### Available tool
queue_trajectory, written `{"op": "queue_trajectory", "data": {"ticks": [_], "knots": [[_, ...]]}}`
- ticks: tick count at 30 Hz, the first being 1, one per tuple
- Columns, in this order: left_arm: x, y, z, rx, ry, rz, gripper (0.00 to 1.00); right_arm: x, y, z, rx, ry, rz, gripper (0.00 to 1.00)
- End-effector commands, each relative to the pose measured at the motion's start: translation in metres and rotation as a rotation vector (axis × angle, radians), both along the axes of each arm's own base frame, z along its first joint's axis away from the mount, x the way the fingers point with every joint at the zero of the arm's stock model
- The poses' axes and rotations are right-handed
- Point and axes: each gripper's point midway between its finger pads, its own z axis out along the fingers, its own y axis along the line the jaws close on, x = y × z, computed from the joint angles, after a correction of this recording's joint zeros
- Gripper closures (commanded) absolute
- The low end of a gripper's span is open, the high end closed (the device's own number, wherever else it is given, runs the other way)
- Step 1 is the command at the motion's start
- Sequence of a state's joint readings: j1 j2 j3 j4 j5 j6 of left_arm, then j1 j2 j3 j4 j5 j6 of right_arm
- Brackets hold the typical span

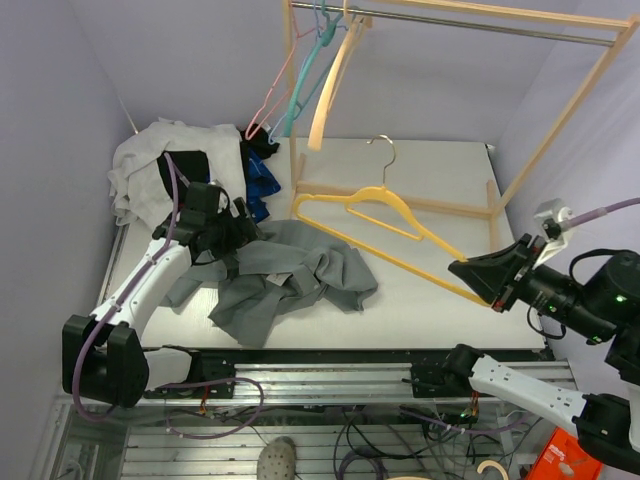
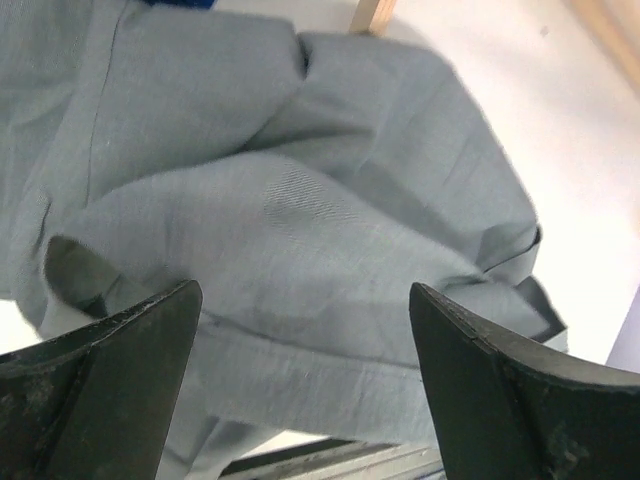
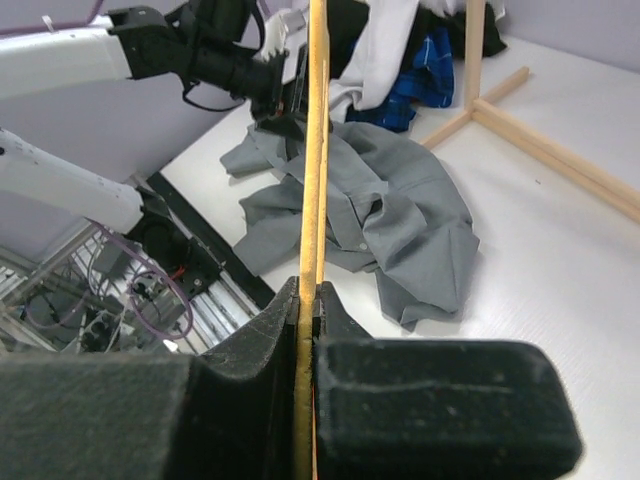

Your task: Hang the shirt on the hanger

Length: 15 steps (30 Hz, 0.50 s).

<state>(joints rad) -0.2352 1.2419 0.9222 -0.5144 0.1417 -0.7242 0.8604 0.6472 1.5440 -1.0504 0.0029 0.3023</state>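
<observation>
The grey shirt (image 1: 290, 275) lies crumpled on the white table, left of centre. My left gripper (image 1: 238, 238) hovers over the shirt's upper left part, jaws wide open with nothing between them. In the left wrist view the shirt (image 2: 300, 200) fills the space under the open left gripper (image 2: 303, 290). The yellow hanger (image 1: 385, 215) is held above the table, its silver hook pointing to the back. My right gripper (image 1: 482, 276) is shut on the hanger's right end. In the right wrist view the hanger (image 3: 315, 150) runs edge-on out of the right gripper (image 3: 308, 295) towards the shirt (image 3: 400, 210).
A pile of white and dark blue garments (image 1: 170, 165) sits at the back left. A wooden rack (image 1: 560, 130) stands at the back right, its rail carrying pink (image 1: 268, 105), teal (image 1: 305, 75) and cream (image 1: 335, 85) hangers. Its base bars (image 3: 560, 155) lie on the table.
</observation>
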Motion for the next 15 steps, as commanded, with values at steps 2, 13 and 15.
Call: {"op": "queue_trajectory", "data": {"ticks": [2, 13, 15], "knots": [[-0.037, 0.005, 0.008, 0.052, 0.127, -0.123, 0.04, -0.006, -0.013, 0.021, 0.044, -0.050, -0.020, 1.00], [-0.059, -0.009, -0.019, -0.018, 0.246, -0.158, 0.04, 0.001, -0.006, 0.019, 0.025, -0.069, -0.016, 1.00], [-0.059, -0.013, -0.024, -0.017, 0.259, -0.158, 0.04, 0.001, -0.007, 0.022, 0.032, -0.073, -0.017, 1.00]]}}
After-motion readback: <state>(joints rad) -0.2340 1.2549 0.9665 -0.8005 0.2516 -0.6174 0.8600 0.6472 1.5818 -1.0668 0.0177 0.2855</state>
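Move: The grey shirt lies crumpled under my open left hand, its middle roughly 6 cm back, 7 cm to the right and 12 cm below. The blue plaid cloth is about 16 cm ahead and 2 cm right of that hand, and the rack's left foot some 17 cm ahead and 10 cm right. From my right hand, which already holds the yellow hanger, the shirt's middle is about 15 cm ahead, 27 cm left and 40 cm below. I draw my left hand back about 6 cm over the shirt towards its stitched near edge, tipping the fingers some 15 degrees steeper and turning a little clockwise, then start to sink just at the end. The fingers stay wide open. My right hand keeps its pinch on the yellow hanger and stays nearly in place. ##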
